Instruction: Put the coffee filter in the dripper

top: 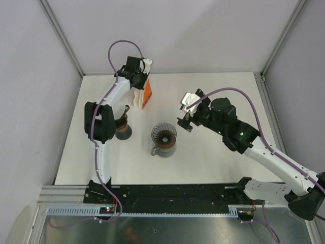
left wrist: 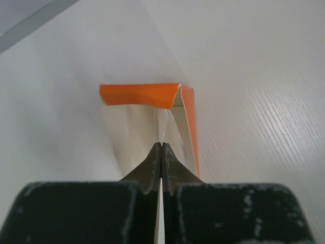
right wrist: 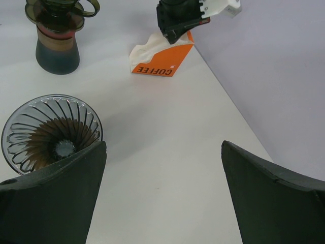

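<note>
An orange pack point(top: 147, 95) of white coffee filters point(top: 137, 98) stands at the back of the table. My left gripper point(top: 143, 77) reaches into its top. In the left wrist view its fingertips point(left wrist: 161, 146) are pressed together inside the orange pack point(left wrist: 147, 95), with a thin white filter sheet point(left wrist: 159, 216) pinched between them. The glass dripper point(top: 164, 136) sits mid-table with nothing in it, also seen in the right wrist view point(right wrist: 48, 132). My right gripper point(top: 187, 115) hovers right of the dripper, its jaws wide open and empty point(right wrist: 162, 152).
A dark glass carafe point(top: 122, 127) stands left of the dripper, close to the left arm's elbow, and shows in the right wrist view point(right wrist: 57, 43). Grey walls close in on the table on three sides.
</note>
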`<state>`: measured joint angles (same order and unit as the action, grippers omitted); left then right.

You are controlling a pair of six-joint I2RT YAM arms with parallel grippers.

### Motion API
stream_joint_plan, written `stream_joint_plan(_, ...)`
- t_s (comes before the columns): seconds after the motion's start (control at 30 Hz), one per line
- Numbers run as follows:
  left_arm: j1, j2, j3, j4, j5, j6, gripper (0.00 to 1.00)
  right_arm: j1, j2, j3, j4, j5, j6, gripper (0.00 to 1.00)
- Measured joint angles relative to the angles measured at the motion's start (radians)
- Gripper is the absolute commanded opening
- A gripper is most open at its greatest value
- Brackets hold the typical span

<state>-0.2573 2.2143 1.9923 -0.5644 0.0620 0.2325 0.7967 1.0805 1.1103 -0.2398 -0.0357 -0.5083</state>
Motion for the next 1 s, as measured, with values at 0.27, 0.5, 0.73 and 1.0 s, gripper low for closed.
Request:
stream_joint_plan(0.27, 0.011, -0.154, -0.051, -0.001, -0.004, -0.024, 0.0, 0.003, 0.0, 0.0, 0.005, 0.0, 0.005, 0.99)
stream_joint_plan(0.5, 0.012, -0.282, -0.109, 0.001, -0.001, -0.062, 0.0, 0.013, 0.001, 0.0, 0.048, 0.011, 0.068, 0.99)
stream_joint_plan(0.73, 0.013, -0.371, -0.151, 0.002, 0.072, -0.127, 0.0, 0.032, 0.045, 0.0, 0.157, 0.063, 0.176, 0.99)
stream_joint_plan(1.0, 0.013, -0.329, -0.194, 0.008, 0.085, -0.131, 0.0, 0.035, 0.08, -0.003, 0.163, 0.075, 0.231, 0.99)
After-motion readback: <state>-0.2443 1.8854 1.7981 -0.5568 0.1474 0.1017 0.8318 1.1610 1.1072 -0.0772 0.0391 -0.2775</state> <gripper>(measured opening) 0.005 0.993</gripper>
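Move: The left hand already pinches a coffee filter at the mouth of the orange-and-white packet, whose middle is about 6 cm below and 2 cm back. The clear dripper on its carafe lies some 29 cm back and 12 cm right of this hand, about level in height; the green dripper is some 21 cm back and 9 cm left. From the right hand, the clear dripper is roughly 9 cm left, level fore and aft, and 20 cm below. Keeping its shut fingers on the filter, the left hand pulls it steeply up about 13 cm while drawing back some 5 cm, then dips about 4 cm, its left side rolling down roughly 10 degrees. The empty, open right hand eases about 3 cm left towards the clear dripper, then sinks slightly from a small rise, rolling its left side up. ##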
